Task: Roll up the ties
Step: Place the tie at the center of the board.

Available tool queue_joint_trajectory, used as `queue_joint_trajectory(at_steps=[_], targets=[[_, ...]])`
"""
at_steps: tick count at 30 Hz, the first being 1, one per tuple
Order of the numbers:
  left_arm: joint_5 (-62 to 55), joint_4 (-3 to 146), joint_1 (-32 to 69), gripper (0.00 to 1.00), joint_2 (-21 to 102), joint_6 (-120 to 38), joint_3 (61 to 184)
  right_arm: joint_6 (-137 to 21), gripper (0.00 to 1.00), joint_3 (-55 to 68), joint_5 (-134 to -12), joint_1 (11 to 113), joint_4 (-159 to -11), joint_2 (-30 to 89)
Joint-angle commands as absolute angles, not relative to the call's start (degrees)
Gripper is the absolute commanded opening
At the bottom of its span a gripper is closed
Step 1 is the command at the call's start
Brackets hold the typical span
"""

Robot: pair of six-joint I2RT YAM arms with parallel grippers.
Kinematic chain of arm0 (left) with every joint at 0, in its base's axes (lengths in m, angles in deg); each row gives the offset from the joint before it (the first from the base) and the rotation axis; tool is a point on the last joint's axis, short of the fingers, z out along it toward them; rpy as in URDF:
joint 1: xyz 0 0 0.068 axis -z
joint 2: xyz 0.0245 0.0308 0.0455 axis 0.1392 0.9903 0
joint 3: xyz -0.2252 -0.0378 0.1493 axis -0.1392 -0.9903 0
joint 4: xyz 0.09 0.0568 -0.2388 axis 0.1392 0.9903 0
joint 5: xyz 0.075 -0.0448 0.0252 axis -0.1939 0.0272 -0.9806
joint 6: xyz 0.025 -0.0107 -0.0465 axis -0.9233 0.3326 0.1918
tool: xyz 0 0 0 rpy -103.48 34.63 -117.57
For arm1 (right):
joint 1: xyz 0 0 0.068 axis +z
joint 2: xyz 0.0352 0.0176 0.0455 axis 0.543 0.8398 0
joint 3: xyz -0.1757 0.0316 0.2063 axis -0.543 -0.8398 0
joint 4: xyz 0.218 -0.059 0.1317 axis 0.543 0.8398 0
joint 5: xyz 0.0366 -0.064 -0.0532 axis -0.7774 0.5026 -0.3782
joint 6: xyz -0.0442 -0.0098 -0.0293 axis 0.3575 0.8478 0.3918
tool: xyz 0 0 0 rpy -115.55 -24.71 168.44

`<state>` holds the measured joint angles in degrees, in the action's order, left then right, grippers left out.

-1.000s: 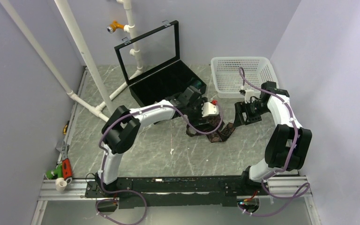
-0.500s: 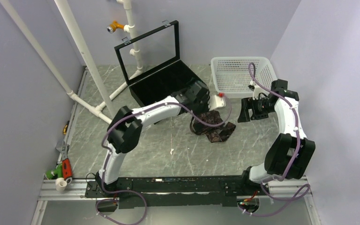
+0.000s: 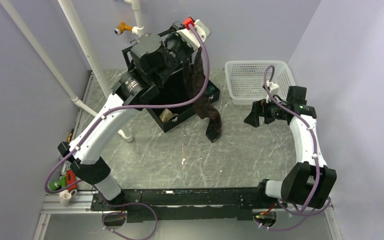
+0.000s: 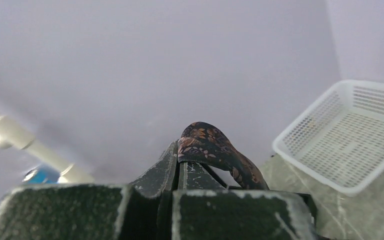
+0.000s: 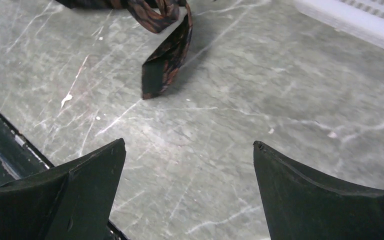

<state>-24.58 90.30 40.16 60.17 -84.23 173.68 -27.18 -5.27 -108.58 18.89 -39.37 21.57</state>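
A dark brown-maroon tie (image 3: 211,117) with a fine leaf pattern hangs from my left gripper (image 3: 189,52), which is raised high over the black case. Its lower end trails on the table. In the left wrist view the jaws (image 4: 177,150) are shut on a fold of the tie (image 4: 215,150). My right gripper (image 3: 252,116) hovers low over the table to the right of the tie's tip, open and with nothing in it. The right wrist view shows its wide-apart fingers (image 5: 189,145) with the tie's tip (image 5: 162,65) lying beyond them. A tan rolled tie (image 3: 167,115) and a teal one (image 3: 211,91) sit in the case.
The open black case (image 3: 180,122) with its lid upright stands at the back centre. A white mesh basket (image 3: 257,80) sits at the back right. White pipes (image 3: 87,55) slant along the left side. Small tools (image 3: 65,182) lie at the near left edge.
My left gripper shut on the bunched tie and rose high above the case, drawing the tie out to hang. My right gripper opened wider and stayed right of the tie.
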Motion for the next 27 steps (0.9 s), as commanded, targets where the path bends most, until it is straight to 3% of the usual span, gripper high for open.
queue_joint_trajectory(at_steps=[1,7,13,20,27], targets=[[-33.02,89.13,39.85,0.0,61.39,-89.03,171.93,-30.23,1.0,-9.6,-110.49,24.9,-49.28,19.56],[-33.11,84.44,38.12,0.0,56.66,-89.18,166.2,-31.9,1.0,-18.34,-105.43,37.99,-65.48,17.7],[-29.8,85.34,35.36,0.0,51.61,-85.12,161.73,-27.51,1.0,-18.36,-100.56,47.05,-76.19,25.66],[-13.67,83.97,30.43,0.0,40.78,-81.81,150.4,-23.94,0.96,-5.16,-100.34,47.85,-76.18,40.33],[-6.59,80.31,27.7,0.0,33.52,-82.35,144.09,-18.41,0.95,8.36,-104.45,48.09,-71.14,51.97]])
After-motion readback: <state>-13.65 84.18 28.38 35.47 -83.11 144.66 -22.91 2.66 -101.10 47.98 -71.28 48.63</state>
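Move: The tie hangs from the left hand's shut fingers; its loose lower part is about 20 cm left of the open right hand, 5 cm farther out and 11 cm below. The black box's middle lies roughly 32 cm left of the right hand, 18 cm ahead and 13 cm below; the white basket is 22 cm straight ahead of it. From the left hand, the bare table centre is some 52 cm below, 4 cm back and 8 cm to the right. The tie stays pinched in the left hand, which eases about 4 cm forward and 6 cm down, then swings some 10 cm left, drawing back and rising a little. Meanwhile the wide-open right hand sweeps left about 16 cm and sinks, then reaches forward towards the box's near right corner, closing in on the hanging tie while turning some 25 degrees counter-clockwise and tipping up; it grips nothing. ##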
